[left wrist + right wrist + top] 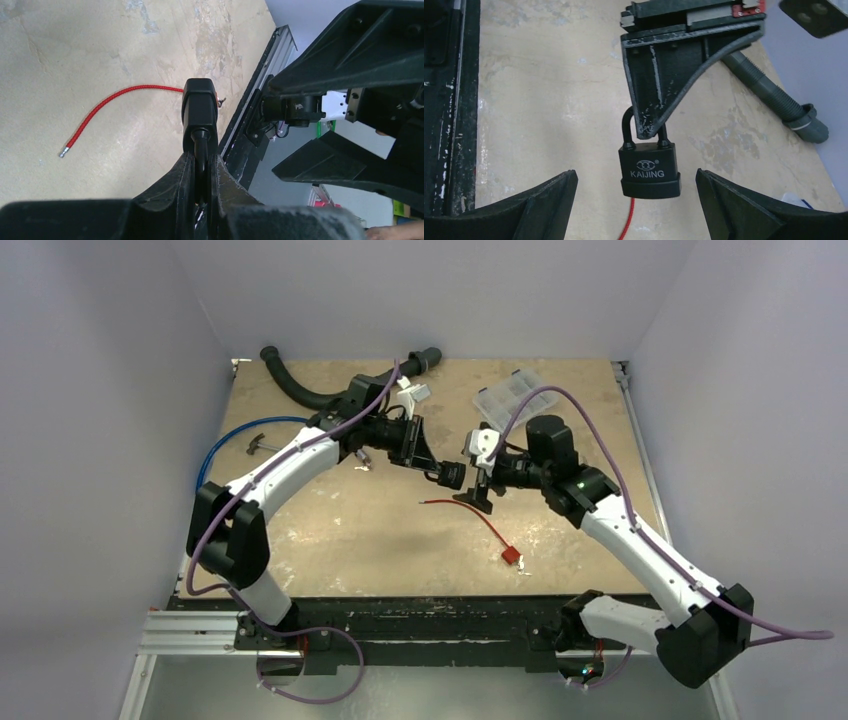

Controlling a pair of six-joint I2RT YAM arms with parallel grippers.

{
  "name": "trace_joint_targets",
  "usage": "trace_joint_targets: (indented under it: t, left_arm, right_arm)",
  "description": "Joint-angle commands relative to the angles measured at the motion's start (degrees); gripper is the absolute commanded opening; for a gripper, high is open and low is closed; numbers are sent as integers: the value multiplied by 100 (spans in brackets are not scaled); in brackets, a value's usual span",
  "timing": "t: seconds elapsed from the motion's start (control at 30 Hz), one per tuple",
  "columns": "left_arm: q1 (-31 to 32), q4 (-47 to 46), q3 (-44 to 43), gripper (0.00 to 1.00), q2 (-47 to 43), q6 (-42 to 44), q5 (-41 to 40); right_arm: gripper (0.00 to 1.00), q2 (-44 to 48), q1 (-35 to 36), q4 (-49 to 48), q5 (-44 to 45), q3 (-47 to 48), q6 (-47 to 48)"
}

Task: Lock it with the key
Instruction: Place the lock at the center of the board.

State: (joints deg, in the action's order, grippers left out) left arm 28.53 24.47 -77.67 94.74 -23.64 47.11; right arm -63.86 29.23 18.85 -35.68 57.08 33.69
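A black padlock (650,172) marked KAIJING hangs above the table by its shackle (201,150). My left gripper (201,161) is shut on that shackle, and one of its fingers (659,90) reaches down from above in the right wrist view. My right gripper (634,173) stands wide open facing the padlock's body, a finger off to each side, touching nothing. In the top view the padlock (452,476) hangs between the left gripper (438,472) and the right gripper (478,478). A thin red cable (485,520) lies below, ending in a small red body (511,557). A tiny silvery speck beside it looks like the key (525,567).
A black hose (300,390) curves along the back left, and its grey end (784,105) shows in the right wrist view. A clear plastic box (510,395) sits at the back right. A blue cable (230,440) and a small metal tool (262,443) lie at the left edge.
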Motion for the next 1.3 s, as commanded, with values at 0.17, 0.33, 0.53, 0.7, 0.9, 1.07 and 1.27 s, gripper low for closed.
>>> trace_joint_targets:
  t: [0.17, 0.33, 0.53, 0.7, 0.9, 1.07, 1.27]
  left_arm:
    - [108, -575, -163, 0, -490, -352, 320]
    - [117, -557, -144, 0, -500, -352, 444]
    - [157, -548, -127, 0, -485, -344, 518]
    - [168, -549, -134, 0, -441, -344, 518]
    - [179, -455, -193, 0, -411, -241, 579]
    - [177, -390, -206, 0, -421, -186, 641]
    - [173, -247, -197, 8, -440, 51, 746]
  right_arm:
    - [99, -131, 464, -490, 839, -266, 561]
    - [99, -171, 590, -775, 1167, -431, 681]
    - [99, -170, 661, -1244, 1578, -617, 726]
    - [94, -234, 691, -1355, 1539, -579, 662]
    - [76, -309, 730, -1338, 1581, -583, 713]
    - [65, -325, 732, -1288, 1578, -582, 713]
    - [43, -294, 729, -1236, 1702, -558, 551]
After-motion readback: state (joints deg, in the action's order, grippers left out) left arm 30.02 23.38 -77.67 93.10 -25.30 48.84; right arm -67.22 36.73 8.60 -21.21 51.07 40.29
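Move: The lock hangs sideways from the left fingers, its body about 4 cm to the right of that hand point and 2 cm below it. From the open right hand the lock's body is roughly 3 cm ahead, 3 cm to the left and 5 cm below. The middle of the red cable lies on the board some 22 cm below the right hand, about 2 cm back and 1 cm left; its red block is 12 cm back and 9 cm right. The right fingers come to pinch the lock's body from both sides while the left hand keeps its grip on the shackle. To get there the wide-open right hand first sinks about 3.5 cm, then eases forward and a little left with the wrist tilting some 10 degrees, and its fingers close about a third of the way. Meanwhile the left hand carries the lock up, back and slightly right, about 2.5 cm in all, then holds it there. ##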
